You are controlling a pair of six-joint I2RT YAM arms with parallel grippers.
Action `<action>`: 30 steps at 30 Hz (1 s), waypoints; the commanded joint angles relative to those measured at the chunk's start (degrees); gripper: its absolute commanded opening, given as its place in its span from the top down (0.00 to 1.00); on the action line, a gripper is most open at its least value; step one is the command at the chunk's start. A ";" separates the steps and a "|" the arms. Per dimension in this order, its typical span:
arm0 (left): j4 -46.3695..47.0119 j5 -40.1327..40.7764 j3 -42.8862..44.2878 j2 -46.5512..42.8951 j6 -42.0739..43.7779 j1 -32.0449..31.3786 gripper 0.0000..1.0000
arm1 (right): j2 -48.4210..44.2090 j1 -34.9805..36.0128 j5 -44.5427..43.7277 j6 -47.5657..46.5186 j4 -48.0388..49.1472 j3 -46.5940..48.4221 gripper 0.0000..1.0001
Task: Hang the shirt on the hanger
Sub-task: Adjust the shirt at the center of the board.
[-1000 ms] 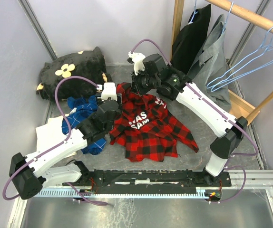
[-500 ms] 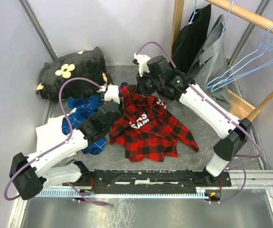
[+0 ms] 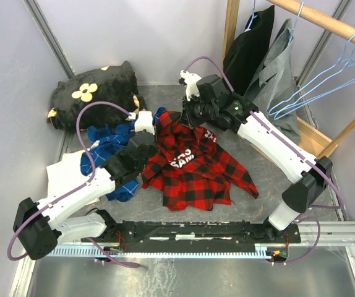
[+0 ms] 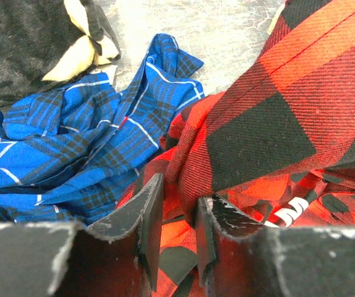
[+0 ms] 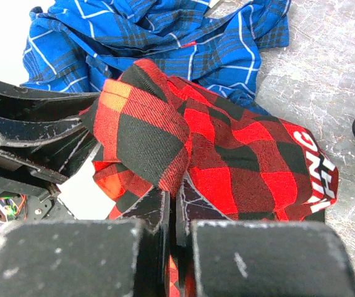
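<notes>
The red-and-black plaid shirt (image 3: pixel 196 170) lies crumpled mid-table, white lettering up. My right gripper (image 3: pixel 190 119) is shut on a fold at its far edge (image 5: pixel 239 161) and holds that edge raised; in the right wrist view its jaws (image 5: pixel 176 198) pinch the cloth tight. My left gripper (image 3: pixel 159 127) is at the same raised edge from the left. In the left wrist view its jaws (image 4: pixel 179 198) stand a little apart, with a hanging fold of the shirt (image 4: pixel 276 111) between the tips. Light-blue wire hangers (image 3: pixel 274 113) hang on the rod at the right.
A blue plaid shirt (image 3: pixel 109 145) lies just left of the red one, beside a white cloth (image 3: pixel 66 173). A black blanket with yellow flowers (image 3: pixel 94 93) sits at the back left. Dark and grey garments (image 3: pixel 252 49) hang from the wooden rod (image 3: pixel 326 21).
The right gripper has drawn the shirt's far edge slightly up and to the right. My left gripper has moved in onto that edge and its jaws have narrowed around the fold.
</notes>
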State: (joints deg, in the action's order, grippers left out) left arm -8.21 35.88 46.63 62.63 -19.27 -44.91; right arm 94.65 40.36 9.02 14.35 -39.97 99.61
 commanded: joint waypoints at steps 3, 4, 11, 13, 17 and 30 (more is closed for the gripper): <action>-0.56 0.54 2.60 -0.24 0.30 0.99 0.86 | -4.95 -0.43 0.06 -0.72 4.17 -1.71 1.00; -1.02 0.33 3.22 -0.42 0.77 0.96 0.90 | -5.36 -0.40 -0.15 -0.99 4.40 -2.13 1.00; -4.48 -1.68 7.42 -2.74 3.62 0.98 0.97 | -8.89 -0.39 -4.16 -3.78 6.48 -4.76 1.00; -5.18 -2.59 9.09 -3.43 4.66 0.97 0.97 | -9.76 -0.45 -5.60 -4.40 6.76 -4.66 1.00; -8.08 -6.47 17.18 -2.78 8.81 0.91 0.97 | -12.55 -0.36 -7.32 -5.63 8.43 -3.17 1.00; -14.31 -11.18 66.94 11.35 23.04 0.80 0.97 | -13.42 1.83 -14.57 -14.87 12.82 26.60 1.00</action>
State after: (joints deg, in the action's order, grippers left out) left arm -23.49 25.02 99.59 70.96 -3.57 -44.49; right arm 83.42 42.22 -1.19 3.46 -33.39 117.25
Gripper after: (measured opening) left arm 0.054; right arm 0.017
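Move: Right at the left fingers, roughly level with the pads, lies the free upper edge of the red shirt; its spread body is about 11 cm back, 13 cm to the right and some 13 cm below. The blue shirt sits about 16 cm left and 6 cm back, with the flower cushion roughly 25 cm left and 13 cm ahead, both lower. From the right hand, which already grips the other upper corner, that free edge is about 10 cm left, 1 cm back and slightly lower. Closing on the upper edge first, the left hand pinches the red cloth, then both hands lift together, slowly at first and then fast: the left some 30 cm up, the right about 24. Both drift a little to the right, the right hand more, and their fingers tip upward, while the right keeps its hold. ##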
